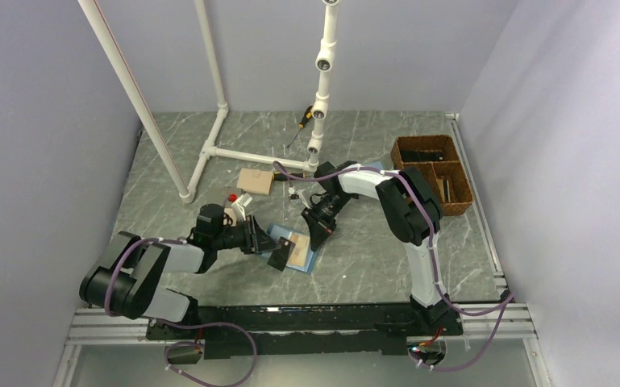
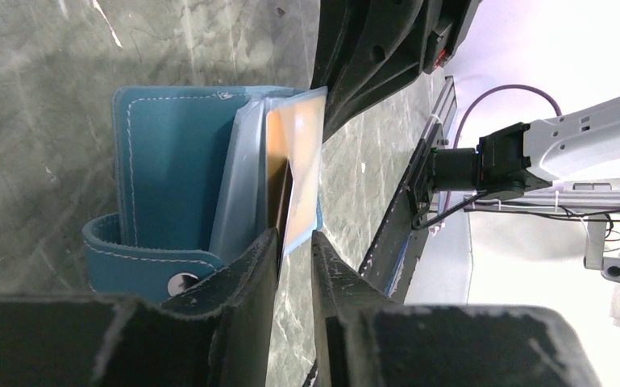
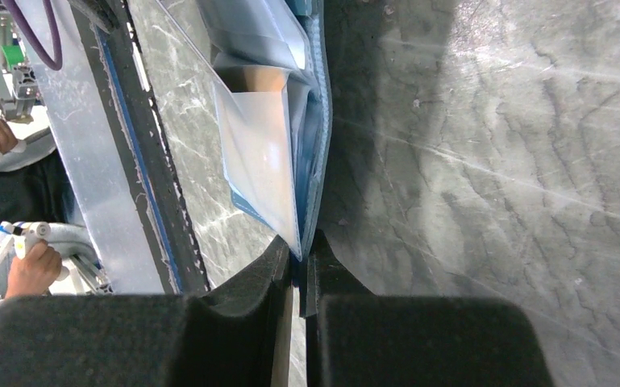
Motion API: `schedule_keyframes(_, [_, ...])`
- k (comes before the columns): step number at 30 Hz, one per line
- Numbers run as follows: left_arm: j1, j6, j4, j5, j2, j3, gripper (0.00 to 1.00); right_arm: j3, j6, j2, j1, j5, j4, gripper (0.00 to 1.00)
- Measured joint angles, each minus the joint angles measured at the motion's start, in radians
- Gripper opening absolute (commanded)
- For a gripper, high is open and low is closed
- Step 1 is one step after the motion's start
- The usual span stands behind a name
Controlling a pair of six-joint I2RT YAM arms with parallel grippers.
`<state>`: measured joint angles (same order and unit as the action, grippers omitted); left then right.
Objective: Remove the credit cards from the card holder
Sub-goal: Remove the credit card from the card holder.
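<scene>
The dark teal card holder (image 1: 307, 263) lies open on the marble table, its snap strap (image 2: 149, 262) curled toward me in the left wrist view. A black credit card stands up out of its pale blue inner pockets, with a peach face lying flat in the pocket beneath it. My left gripper (image 2: 294, 246) is at the card's lower corner. Its jaws stand slightly apart, and table shows through the gap. My right gripper (image 3: 300, 262) is shut on the card holder's blue edge (image 3: 317, 121) and holds that side up, beside the pale peach face (image 3: 262, 157).
A brown wicker basket (image 1: 434, 171) stands at the back right. A white pipe frame (image 1: 218, 153) rises at the back, with a tan block (image 1: 255, 181) and a small red-and-white item (image 1: 239, 201) near it. A black rail (image 1: 306, 316) runs along the near edge.
</scene>
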<state>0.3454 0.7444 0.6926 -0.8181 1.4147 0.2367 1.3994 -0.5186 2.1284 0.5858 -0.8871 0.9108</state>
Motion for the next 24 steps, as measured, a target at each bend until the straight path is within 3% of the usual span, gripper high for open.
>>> schedule_keyframes(5, [0.0,-0.016,-0.073,0.003,-0.004,0.028,0.12,0.0,0.0,0.0,0.0,0.0,0.0,0.02])
schedule_keyframes(7, [0.002,-0.029,-0.109,0.003,-0.01,0.04,0.0,0.0,0.0,0.0,0.0,0.0,0.0,0.02])
schedule_keyframes(15, [0.003,-0.063,-0.218,0.041,-0.096,0.05,0.0,0.0,0.005,0.0,0.0,0.009,-0.003,0.05])
schedule_keyframes(17, [0.004,-0.08,-0.28,0.069,-0.175,0.05,0.0,0.0,0.006,0.0,0.0,0.017,-0.005,0.12])
schedule_keyframes(24, [0.005,-0.127,-0.449,0.134,-0.44,0.061,0.0,0.002,0.012,-0.003,0.0,0.009,0.014,0.49])
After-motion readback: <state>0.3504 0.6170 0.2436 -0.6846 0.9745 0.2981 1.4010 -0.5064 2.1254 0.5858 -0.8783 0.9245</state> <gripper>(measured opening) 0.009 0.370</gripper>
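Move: Between the left hand's parted fingers stands the black credit card, its middle about 3 cm back and 3 cm to the right of the left hand. The open card holder's middle is some 4 cm right, 2 cm back and 3 cm below, with the tan card in its pocket about 6 cm right and 2 cm back. The right hand still holds the holder's right edge; from there the holder's middle lies 6 cm left and 2 cm back, the black card 8 cm left and 3 cm back. Closing its fingers almost in place, the left hand pinches the black card, then lifts it about 5 cm up and slightly left, away from the holder, rolling some 10 degrees. The right hand keeps its grip on the holder's edge nearly motionless, and only at the very end opens its fingers partway around that edge. ##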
